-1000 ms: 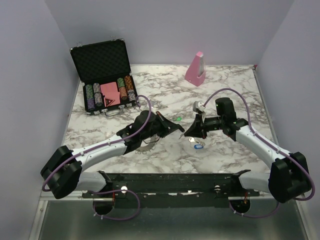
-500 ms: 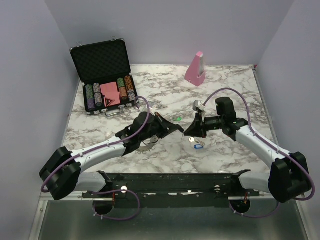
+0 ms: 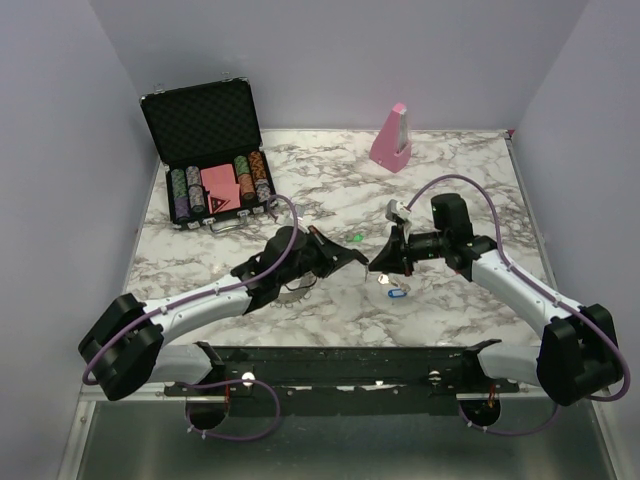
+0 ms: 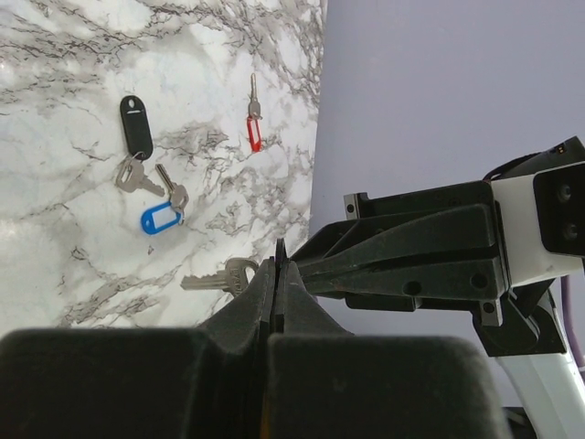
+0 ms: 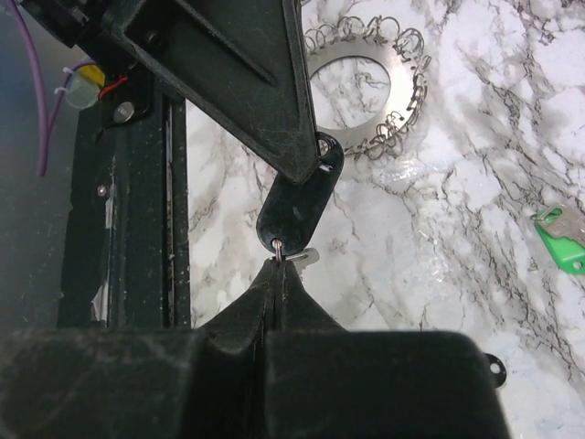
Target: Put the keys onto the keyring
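My left gripper (image 3: pixel 354 259) and right gripper (image 3: pixel 377 264) meet tip to tip above the table's middle. Both are shut on one black-tagged key. In the right wrist view the black tag (image 5: pixel 298 206) hangs between them. The left finger (image 5: pixel 247 82) pinches its top end. My right gripper (image 5: pixel 279 265) pinches the small wire loop and silver key at its lower end. In the left wrist view my left gripper (image 4: pixel 279 267) grips the tag edge-on. The keyring (image 5: pixel 362 87) lies flat on the marble, partly under the left arm in the top view (image 3: pixel 291 293).
More keys lie loose on the marble: a black-tagged one (image 4: pixel 137 126), a blue-tagged one (image 4: pixel 157 219), a red one (image 4: pixel 254 133) and a green one (image 5: pixel 559 240). An open chip case (image 3: pixel 210 150) and a pink wedge block (image 3: pixel 392 137) stand at the back.
Almost nothing: both grippers stay shut and tip to tip.
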Motion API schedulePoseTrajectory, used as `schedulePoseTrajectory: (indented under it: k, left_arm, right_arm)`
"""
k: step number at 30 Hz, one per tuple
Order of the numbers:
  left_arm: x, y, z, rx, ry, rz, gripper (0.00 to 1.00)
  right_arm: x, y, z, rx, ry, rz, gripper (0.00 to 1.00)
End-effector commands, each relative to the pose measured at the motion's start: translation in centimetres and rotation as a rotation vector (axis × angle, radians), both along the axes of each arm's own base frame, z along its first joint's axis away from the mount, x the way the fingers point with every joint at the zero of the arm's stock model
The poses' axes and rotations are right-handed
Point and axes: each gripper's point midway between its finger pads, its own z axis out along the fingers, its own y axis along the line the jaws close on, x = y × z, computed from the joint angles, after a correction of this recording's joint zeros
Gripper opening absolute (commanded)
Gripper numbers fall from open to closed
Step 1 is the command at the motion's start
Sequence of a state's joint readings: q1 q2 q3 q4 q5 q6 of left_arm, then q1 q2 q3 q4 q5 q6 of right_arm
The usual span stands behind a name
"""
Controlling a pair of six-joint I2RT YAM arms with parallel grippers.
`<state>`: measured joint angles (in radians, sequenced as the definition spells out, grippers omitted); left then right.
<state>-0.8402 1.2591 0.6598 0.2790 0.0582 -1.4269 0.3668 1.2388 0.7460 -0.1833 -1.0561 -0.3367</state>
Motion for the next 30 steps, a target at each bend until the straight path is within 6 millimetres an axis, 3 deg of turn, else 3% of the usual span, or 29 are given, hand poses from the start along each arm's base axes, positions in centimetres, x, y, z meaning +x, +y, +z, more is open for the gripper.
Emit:
schedulePoseTrajectory:
  k: [1,5,9,13,16,21,24,30]
  left_arm:
    - [-0.1,0.8,-0.6,-0.020,0.002,0.043,0.00]
    - [-0.4,1.1,-1.5,-0.030,-0.006,0.042,0.00]
    - [-1.1,1.1,-2.1,-0.035,-0.046,-0.007,0.27]
    - [-2.0,1.5,-1.3,-0.058,-0.189,-0.068,0.52]
    - [-2.7,2.3,-0.5,-0.043,-0.326,-0.098,0.63]
    - [-4.4,3.0,2.4,0.028,-0.675,-0.208,0.63]
    - [-7.0,3.0,4.6,0.005,-0.969,-0.331,0.60]
    - [-10.4,2.9,4.4,0.058,-1.239,-0.496,0.60]
  right_arm:
    - [0.1,0.1,1.4,-0.010,-0.021,0.018,0.01]
    - [0.0,-0.1,1.8,-0.017,-0.039,0.034,0.01]
    - [-0.1,-0.2,1.7,-0.018,-0.036,0.041,0.01]
    - [-0.2,-0.2,1.8,-0.017,-0.040,0.048,0.01]
    - [-0.6,-0.3,1.8,-0.009,-0.044,0.072,0.01]
    - [-2.8,-0.3,1.9,0.045,-0.075,0.192,0.01]
    - [-4.2,-0.3,1.6,0.090,-0.115,0.270,0.01]
    - [-6.3,-0.8,0.5,0.132,-0.216,0.377,0.01]
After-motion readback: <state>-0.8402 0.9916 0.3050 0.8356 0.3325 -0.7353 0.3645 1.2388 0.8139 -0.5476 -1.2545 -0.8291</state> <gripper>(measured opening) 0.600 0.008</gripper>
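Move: The split ring of the black tag, shut in the right fingertips, lies about 3 cm to the right of the left hand's point and 2 cm below it, level with it fore and aft. From the right hand, the round metal keyring lies some 19 cm left and 7 cm farther out, the second black tag about 11 cm ahead and 6 cm right, and the blue-tagged key 3 cm ahead and 9 cm right, all roughly 14 cm below. Sinking some 4 cm, the left hand opens its fingers off the held black tag and backs away, then swings up about 8 cm while drawing back 7 cm in all and slightly left, its fingertips pitching up some 50 degrees. The right hand keeps its pinch on the tag's ring, rises about 1 cm, then draws back 4 cm towards the robot, turning counter-clockwise some 15 degrees. ##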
